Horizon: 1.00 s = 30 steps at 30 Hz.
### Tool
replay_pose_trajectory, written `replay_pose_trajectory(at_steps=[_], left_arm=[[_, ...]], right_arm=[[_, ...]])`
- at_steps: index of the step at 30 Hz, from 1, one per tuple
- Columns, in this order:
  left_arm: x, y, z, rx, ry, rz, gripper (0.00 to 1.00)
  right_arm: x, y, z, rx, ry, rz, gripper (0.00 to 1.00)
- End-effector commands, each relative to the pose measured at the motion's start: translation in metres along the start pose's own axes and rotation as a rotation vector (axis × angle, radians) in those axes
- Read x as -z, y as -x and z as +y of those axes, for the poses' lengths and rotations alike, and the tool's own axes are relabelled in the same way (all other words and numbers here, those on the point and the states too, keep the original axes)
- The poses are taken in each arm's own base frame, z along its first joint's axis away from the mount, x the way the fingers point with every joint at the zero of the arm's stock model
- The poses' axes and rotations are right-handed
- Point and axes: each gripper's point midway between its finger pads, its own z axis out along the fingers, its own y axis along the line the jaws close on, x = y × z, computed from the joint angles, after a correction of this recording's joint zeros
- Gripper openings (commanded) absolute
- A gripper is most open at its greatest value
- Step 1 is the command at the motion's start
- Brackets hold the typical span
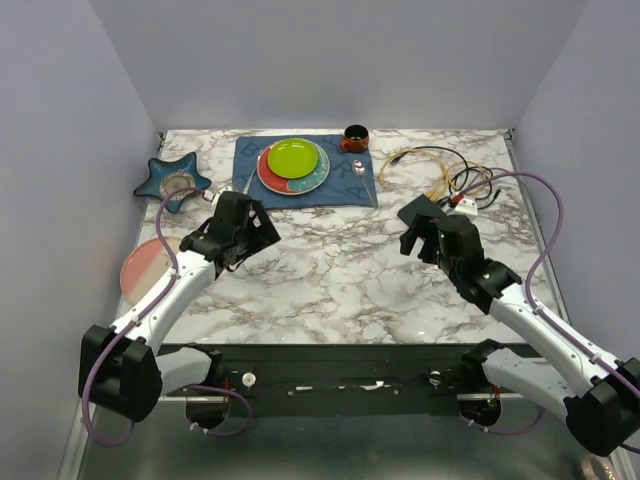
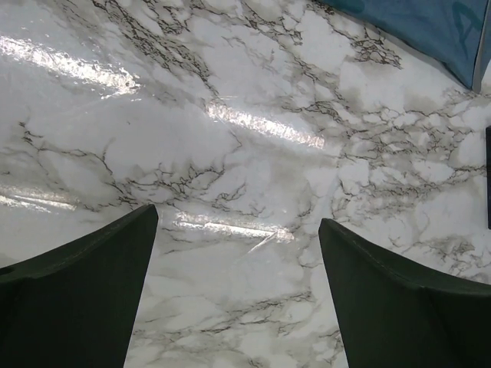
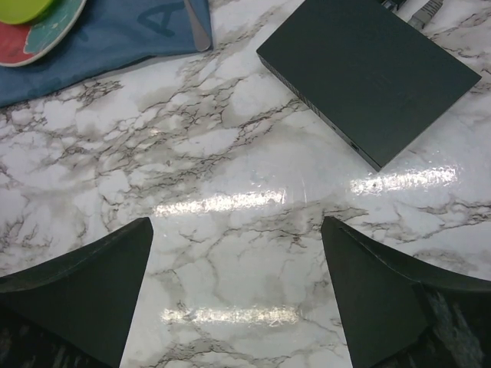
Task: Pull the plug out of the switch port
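The switch (image 3: pixel 368 69) is a flat matte-black box lying on the marble table, at the upper right of the right wrist view. A grey plug (image 3: pixel 426 9) with its cable sits at the switch's far edge. From above, the switch (image 1: pixel 420 211) is partly hidden by my right gripper (image 1: pixel 424 240). The right gripper (image 3: pixel 236 230) is open and empty, just short of the switch's near side. My left gripper (image 1: pixel 243 228) is open and empty over bare marble (image 2: pixel 238 218), left of centre and far from the switch.
Tangled yellow and black cables (image 1: pixel 440 170) lie behind the switch. A blue cloth mat (image 1: pixel 345 185) holds stacked plates with a green plate (image 1: pixel 292 157) on top, and a brown cup (image 1: pixel 355 137). A blue star dish (image 1: pixel 172 180) and a pink plate (image 1: pixel 145 268) are at the left.
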Motion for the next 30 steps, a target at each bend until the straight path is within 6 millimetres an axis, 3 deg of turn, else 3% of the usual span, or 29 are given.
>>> replay_pose_trajectory(at_steps=[1, 9, 11, 12, 13, 14, 15, 16, 18, 21, 22, 24, 28, 30], left_arm=[[0.005, -0.006, -0.007, 0.022, -0.075, 0.001, 0.99], [-0.004, -0.026, -0.018, 0.041, -0.128, 0.097, 0.99], [-0.002, -0.024, -0.024, 0.033, -0.146, 0.081, 0.99], [0.001, -0.023, -0.03, 0.027, -0.161, 0.07, 0.99], [0.002, -0.021, -0.034, 0.043, -0.17, 0.065, 0.99], [0.003, -0.02, -0.039, 0.044, -0.182, 0.06, 0.99], [0.004, -0.022, -0.044, 0.041, -0.189, 0.066, 0.99], [0.006, -0.021, -0.049, 0.041, -0.202, 0.064, 0.99], [0.011, -0.021, -0.058, 0.02, -0.228, 0.054, 0.97], [0.018, -0.023, -0.067, 0.002, -0.25, 0.019, 0.95], [0.02, -0.028, -0.069, -0.004, -0.254, 0.022, 0.95], [0.022, -0.029, -0.071, -0.005, -0.26, 0.01, 0.94], [0.018, -0.043, -0.062, -0.01, -0.238, 0.025, 0.94], [0.017, -0.047, -0.058, -0.005, -0.234, 0.026, 0.94]], right_arm=[[-0.002, 0.017, 0.005, -0.051, -0.026, -0.037, 1.0], [-0.019, 0.042, 0.008, -0.137, -0.122, -0.03, 1.0], [-0.035, 0.042, -0.006, -0.245, -0.157, 0.017, 0.99], [-0.042, 0.04, -0.013, -0.29, -0.169, 0.041, 0.94], [-0.05, 0.044, -0.03, -0.368, -0.189, 0.06, 0.88], [-0.064, 0.034, -0.043, -0.42, -0.238, 0.101, 0.8], [-0.071, 0.041, -0.049, -0.452, -0.252, 0.099, 0.65], [-0.079, 0.043, -0.063, -0.478, -0.283, 0.107, 0.59], [-0.094, 0.047, -0.072, -0.474, -0.323, 0.125, 0.52], [-0.11, 0.048, -0.085, -0.44, -0.375, 0.14, 0.48], [-0.113, 0.058, -0.09, -0.427, -0.398, 0.116, 0.48], [-0.121, 0.054, -0.102, -0.404, -0.439, 0.146, 0.48], [-0.138, 0.042, -0.136, -0.419, -0.54, 0.209, 0.48], [-0.142, 0.045, -0.142, -0.432, -0.546, 0.209, 0.48]])
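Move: The plugs on the switch's far-right side lie about 16 cm ahead of the right hand, 14 cm to its right and 11 cm below. The switch's middle is some 13 cm ahead and 9 cm right, the cable coil about 26 cm ahead and 21 cm right. From the left hand, the plugs are roughly 11 cm ahead, 45 cm right and 9 cm below. Right hand sweeps 14 cm forward, rightward and down towards the plugs, turning clockwise, half-closing; left drifts 8 cm right. ##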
